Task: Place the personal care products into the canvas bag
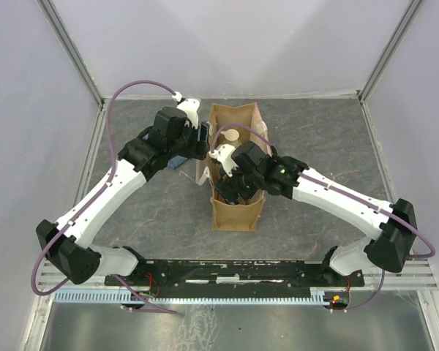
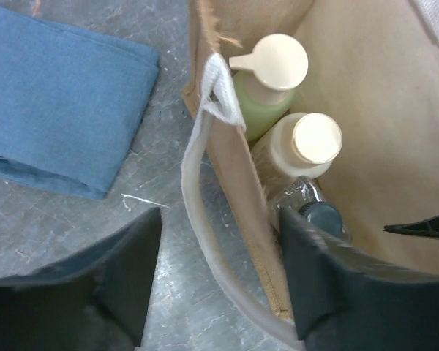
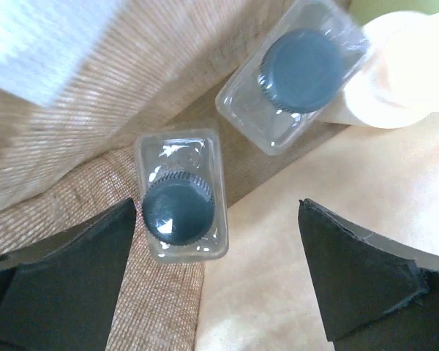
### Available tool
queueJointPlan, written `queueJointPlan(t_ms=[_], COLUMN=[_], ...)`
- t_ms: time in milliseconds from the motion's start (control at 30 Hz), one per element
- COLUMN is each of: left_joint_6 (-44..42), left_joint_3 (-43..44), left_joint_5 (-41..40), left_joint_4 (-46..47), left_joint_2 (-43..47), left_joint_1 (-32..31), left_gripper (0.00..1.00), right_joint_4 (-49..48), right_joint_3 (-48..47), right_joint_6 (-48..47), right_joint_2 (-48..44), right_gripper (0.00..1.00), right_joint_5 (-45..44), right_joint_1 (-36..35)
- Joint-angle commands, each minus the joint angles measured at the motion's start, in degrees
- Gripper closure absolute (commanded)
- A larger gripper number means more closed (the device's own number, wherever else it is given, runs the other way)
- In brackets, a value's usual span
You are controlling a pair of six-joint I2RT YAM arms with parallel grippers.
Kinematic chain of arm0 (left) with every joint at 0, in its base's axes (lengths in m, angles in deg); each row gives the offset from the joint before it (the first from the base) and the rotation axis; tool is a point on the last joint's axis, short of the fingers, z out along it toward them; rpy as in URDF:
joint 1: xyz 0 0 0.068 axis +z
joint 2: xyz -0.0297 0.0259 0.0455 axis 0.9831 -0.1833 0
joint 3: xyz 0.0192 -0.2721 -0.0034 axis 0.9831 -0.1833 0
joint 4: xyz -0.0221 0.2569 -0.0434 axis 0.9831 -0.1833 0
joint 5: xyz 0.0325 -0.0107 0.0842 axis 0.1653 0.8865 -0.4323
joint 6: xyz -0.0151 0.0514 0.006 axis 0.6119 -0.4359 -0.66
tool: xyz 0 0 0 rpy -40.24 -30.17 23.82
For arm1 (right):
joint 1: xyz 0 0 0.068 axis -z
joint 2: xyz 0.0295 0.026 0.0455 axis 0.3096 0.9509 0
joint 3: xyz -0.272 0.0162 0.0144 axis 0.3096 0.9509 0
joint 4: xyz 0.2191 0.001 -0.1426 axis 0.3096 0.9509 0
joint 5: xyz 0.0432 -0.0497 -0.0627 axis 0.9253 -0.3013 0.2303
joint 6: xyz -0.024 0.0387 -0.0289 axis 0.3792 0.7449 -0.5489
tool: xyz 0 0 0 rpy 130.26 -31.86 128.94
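The tan canvas bag [image 1: 238, 213] stands upright mid-table. In the left wrist view it holds a pale green pump bottle [image 2: 260, 106], a cream bottle [image 2: 307, 142] and a clear dark-capped bottle [image 2: 314, 212] along its left wall [image 2: 238, 168]. My left gripper [image 2: 223, 281] is open and straddles that wall and the cream strap [image 2: 197, 183]. My right gripper [image 3: 219, 270] is down inside the bag and open. One clear dark-capped bottle [image 3: 179, 197] stands free just beside its left finger [image 3: 80, 278]. The other clear bottle [image 3: 304, 73] stands against the cream bottle [image 3: 402, 73].
A folded blue cloth [image 2: 58, 102] lies on the grey table left of the bag, partly under my left arm [image 1: 177, 161]. The enclosure's walls rise round the table's far and side edges. A dark fingertip [image 2: 424, 227] pokes into the bag from the right.
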Motion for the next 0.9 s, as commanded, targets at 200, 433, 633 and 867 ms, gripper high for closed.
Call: queueJointPlan(t_ms=[200,433,633,867], left_joint_6=[0.77,0.12,-0.62,-1.45], left_joint_3=[4.14,6.55,0.35,-7.30], left_joint_5=[0.14,-4.25,0.69,1.37], left_joint_4=[4.18,1.90,1.92,3.05], left_joint_2=[4.99,7.58,9.93,10.36], left_joint_1=[0.48,1.82,11.68,20.03], left_gripper=[0.03,0.01,0.00,0.00], right_joint_4=[11.38,6.71,6.80,3.86], right_joint_3=[-18.07,-21.84,-22.00,-11.77], right_joint_6=[5.47,7.29,9.59,11.83], right_joint_2=[-5.03,-6.67,-5.21,-4.70], right_gripper=[0.00,0.00,0.01,0.01], right_joint_5=[-16.65,-20.26,-13.19,-7.94], right_joint_1=[0.03,6.95,20.49,37.50])
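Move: The right hand hangs open inside the canvas bag, with the just-released clear bottle about 9 cm below, 1 cm back and 1 cm left. From that bottle, at like height, another clear bottle stands 6 cm farther out and 2 cm left, the white bottle 10 cm out and 2 cm right. The left hand has the bag's left rim between its half-open fingers; the released bottle lies some 13 cm back, 7 cm right and 17 cm below it. Right hand lifts 16 cm from the bag, then right-forward; left opens off the rim, rises, swings left. ##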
